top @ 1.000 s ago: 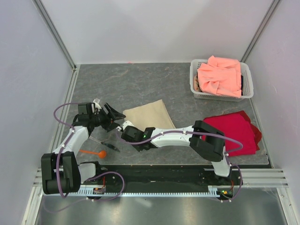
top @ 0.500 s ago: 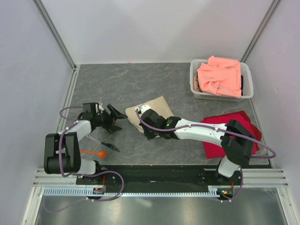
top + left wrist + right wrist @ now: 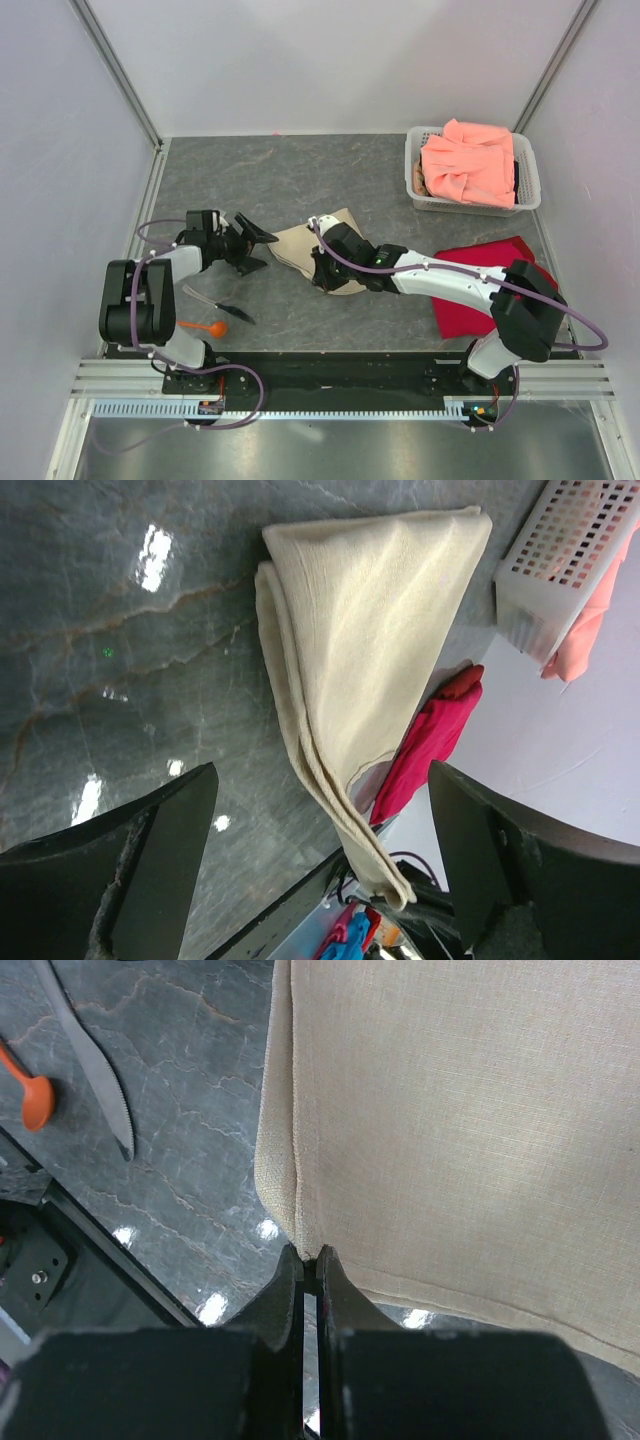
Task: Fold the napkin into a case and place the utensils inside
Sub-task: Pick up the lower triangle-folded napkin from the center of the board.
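Observation:
The beige napkin (image 3: pixel 292 245) lies folded at mid-table, partly under my right arm. Its layered edges show in the left wrist view, napkin (image 3: pixel 370 630). My right gripper (image 3: pixel 322 272) is shut on the napkin's near edge (image 3: pixel 300 1190), pinching the hem between its fingertips. My left gripper (image 3: pixel 252 246) stands open just left of the cloth, nothing between its fingers (image 3: pixel 150 860). The orange spoon (image 3: pixel 206 326) and the thin dark utensil (image 3: pixel 226 311) lie near the front left. Both also show in the right wrist view, spoon (image 3: pixel 35 1098) and utensil (image 3: pixel 95 1070).
A white basket (image 3: pixel 418 190) holding a salmon-pink cloth (image 3: pixel 468 162) stands at the back right. A bright red cloth (image 3: pixel 500 285) lies at the front right, under my right arm. Grey walls close in the table on three sides.
My right gripper has travelled right and away from the utensils, carrying the napkin's edge with it. My left gripper has shifted toward the cloth and opened a little wider.

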`<action>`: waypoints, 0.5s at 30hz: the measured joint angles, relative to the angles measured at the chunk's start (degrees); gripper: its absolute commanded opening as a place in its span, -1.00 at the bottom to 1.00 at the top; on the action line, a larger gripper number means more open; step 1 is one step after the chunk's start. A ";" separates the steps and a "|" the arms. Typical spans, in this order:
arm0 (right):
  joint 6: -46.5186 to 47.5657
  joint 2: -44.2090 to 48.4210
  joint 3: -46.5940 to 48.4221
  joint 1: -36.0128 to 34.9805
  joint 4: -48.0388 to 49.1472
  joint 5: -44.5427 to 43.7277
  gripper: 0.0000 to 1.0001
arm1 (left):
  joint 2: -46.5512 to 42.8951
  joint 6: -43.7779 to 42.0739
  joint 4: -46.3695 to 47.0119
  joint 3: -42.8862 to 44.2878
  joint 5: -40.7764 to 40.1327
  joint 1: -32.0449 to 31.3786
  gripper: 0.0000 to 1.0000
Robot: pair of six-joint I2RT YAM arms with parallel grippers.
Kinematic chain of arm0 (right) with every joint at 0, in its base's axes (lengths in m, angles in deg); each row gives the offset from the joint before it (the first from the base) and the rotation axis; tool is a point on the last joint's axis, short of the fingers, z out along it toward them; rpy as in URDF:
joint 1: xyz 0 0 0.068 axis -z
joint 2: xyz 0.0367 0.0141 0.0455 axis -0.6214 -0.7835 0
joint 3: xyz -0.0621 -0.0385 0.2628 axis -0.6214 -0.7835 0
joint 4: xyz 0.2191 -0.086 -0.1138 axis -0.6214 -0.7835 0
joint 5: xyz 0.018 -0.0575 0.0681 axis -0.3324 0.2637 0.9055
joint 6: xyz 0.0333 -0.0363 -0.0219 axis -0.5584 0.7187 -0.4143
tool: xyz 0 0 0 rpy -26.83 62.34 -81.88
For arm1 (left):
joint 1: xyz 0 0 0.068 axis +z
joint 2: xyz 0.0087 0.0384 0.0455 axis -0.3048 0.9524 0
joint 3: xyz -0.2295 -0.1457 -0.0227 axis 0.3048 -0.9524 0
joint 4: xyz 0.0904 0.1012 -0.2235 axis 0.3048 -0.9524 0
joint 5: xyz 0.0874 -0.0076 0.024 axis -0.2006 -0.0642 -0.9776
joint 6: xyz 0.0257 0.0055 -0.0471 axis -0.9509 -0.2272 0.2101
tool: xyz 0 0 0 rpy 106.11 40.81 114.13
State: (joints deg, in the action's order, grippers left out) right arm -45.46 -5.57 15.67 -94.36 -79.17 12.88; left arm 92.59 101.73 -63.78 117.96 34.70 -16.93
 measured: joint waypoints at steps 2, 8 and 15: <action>-0.28 0.59 -0.50 0.22 0.28 0.72 -1.00 | 1.55 0.61 1.03 0.13 -0.11 0.00 0.78; -0.85 1.25 -1.33 0.31 1.46 2.27 -1.00 | 6.34 2.78 3.89 1.36 -1.38 -2.69 0.65; -0.87 1.42 -2.95 0.31 2.99 3.23 -1.00 | 11.08 4.44 7.19 5.03 -2.73 -4.79 0.23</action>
State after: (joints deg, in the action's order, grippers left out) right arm -46.34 -4.15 12.72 -94.06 -76.18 16.12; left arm 103.67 106.17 -56.59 122.99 31.97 -21.71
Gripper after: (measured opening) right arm 0.022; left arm 0.707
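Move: The napkin's free left corner lies about 4 cm ahead of the left gripper, 1 cm to its right and 4 cm below. The right gripper, pinching the napkin's raised near corner, is some 13 cm to the left gripper's right, 9 cm back and 4 cm higher. The knife lies about 9 cm left and 13 cm back, 5 cm lower. From the right gripper the free corner is about 13 cm ahead, 13 cm left and 8 cm below. Bring the left gripper down and to the right first, then forward, about 4.5 cm in all, so that its open fingers come around the napkin's left edge near the free corner. Start closing them, but stop well short of shut. Keep the raised near corner pinched in the right gripper, nearly still. ##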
